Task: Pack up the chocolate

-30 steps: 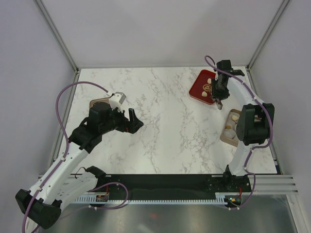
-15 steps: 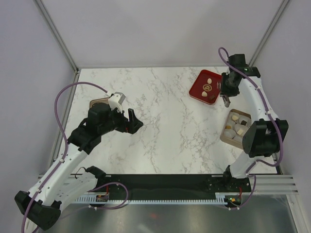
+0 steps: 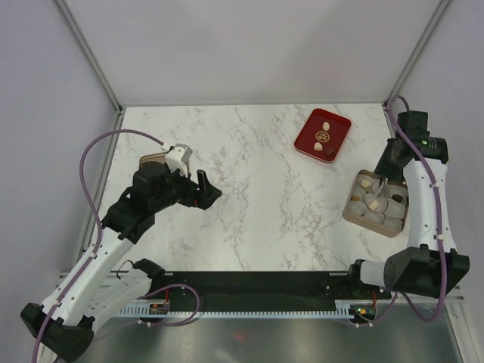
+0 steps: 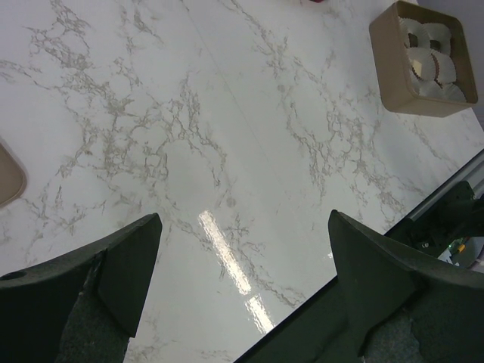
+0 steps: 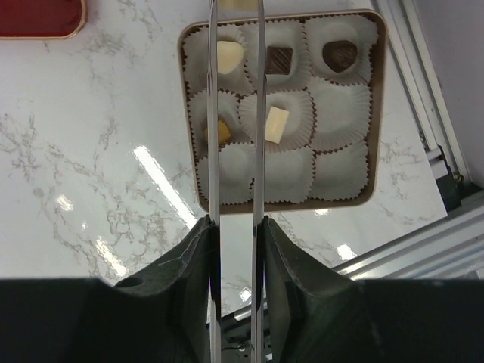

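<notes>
The tan box (image 3: 352,213) of white paper cups stands at the right and holds several chocolates (image 5: 277,125), cream and dark brown. The red tray (image 3: 310,134) behind it carries two cream chocolates (image 3: 325,125) and a dark brown one. My right gripper (image 3: 392,162) hangs over the box's far edge. In the right wrist view the gripper (image 5: 237,221) is shut on metal tweezers (image 5: 259,113), whose two blades run parallel over the box (image 5: 378,113). Their tips are out of frame, with something cream between the blades at the top edge. My left gripper (image 3: 204,189) is open and empty above the marble at the left (image 4: 243,219).
A tan lid (image 3: 153,160) lies behind the left arm, and its corner also shows in the left wrist view (image 4: 7,174). The metal frame rail (image 5: 423,98) runs just right of the box. The table's front edge (image 4: 423,212) shows at the lower right of the left wrist view.
My right arm has swung from over the red tray to the right and nearer, and now hangs over the tan box. The left arm has barely moved.
</notes>
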### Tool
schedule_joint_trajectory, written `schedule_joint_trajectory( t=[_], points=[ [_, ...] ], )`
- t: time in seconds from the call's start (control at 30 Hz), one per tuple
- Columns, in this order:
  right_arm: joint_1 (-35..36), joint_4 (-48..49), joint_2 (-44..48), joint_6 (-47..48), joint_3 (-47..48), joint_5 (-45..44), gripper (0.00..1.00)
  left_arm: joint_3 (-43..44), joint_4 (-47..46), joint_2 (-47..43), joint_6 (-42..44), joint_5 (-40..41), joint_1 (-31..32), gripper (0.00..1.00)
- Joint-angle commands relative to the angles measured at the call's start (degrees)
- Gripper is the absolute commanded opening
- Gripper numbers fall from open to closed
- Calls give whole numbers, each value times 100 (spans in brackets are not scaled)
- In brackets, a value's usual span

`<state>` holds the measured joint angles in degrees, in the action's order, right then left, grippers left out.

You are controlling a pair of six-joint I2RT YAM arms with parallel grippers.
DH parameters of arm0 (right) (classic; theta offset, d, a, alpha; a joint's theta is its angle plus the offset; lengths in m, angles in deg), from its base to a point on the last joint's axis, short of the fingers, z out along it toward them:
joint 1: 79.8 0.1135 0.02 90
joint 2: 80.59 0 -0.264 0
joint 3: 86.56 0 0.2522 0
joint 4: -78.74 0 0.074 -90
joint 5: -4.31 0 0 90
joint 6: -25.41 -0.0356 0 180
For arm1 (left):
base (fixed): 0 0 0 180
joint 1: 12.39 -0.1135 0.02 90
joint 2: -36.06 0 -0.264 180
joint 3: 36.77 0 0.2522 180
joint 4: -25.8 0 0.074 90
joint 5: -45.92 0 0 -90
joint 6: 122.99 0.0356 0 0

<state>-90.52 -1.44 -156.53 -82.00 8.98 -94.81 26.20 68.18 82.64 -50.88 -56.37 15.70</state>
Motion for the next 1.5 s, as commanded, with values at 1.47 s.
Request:
schedule_joint_trajectory(
  t=[1.47],
  points=[
    [-334,-320,1416,-931,-2034,-1092,37,18,-32,35,84,148,135,99]
  ],
)
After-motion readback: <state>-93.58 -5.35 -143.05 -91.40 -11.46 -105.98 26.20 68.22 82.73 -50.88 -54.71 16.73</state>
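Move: The right hand already holds a cream-coloured chocolate above the box's far side. The empty middle-right cup lies about 9 cm back, 4 cm to its right and 9 cm below. Of that cup, the white chocolate in the centre cup is some 5 cm left and 2 cm farther out; the dark round chocolate is about 4 cm farther out and 2 cm right. From the left hand, the cup is roughly 49 cm right, 4 cm back and 11 cm lower. The right hand carries the cream chocolate back about 10 cm over the box, from its far side towards the empty middle-right cup, while sinking some 6 cm in two stages with a brief level stretch between them, and slows almost to a stop over the cups. On the way the wrist turns about 15 degrees clockwise and tips the fingers nearer to vertical, the fingers keeping their closed grip on the chocolate. ##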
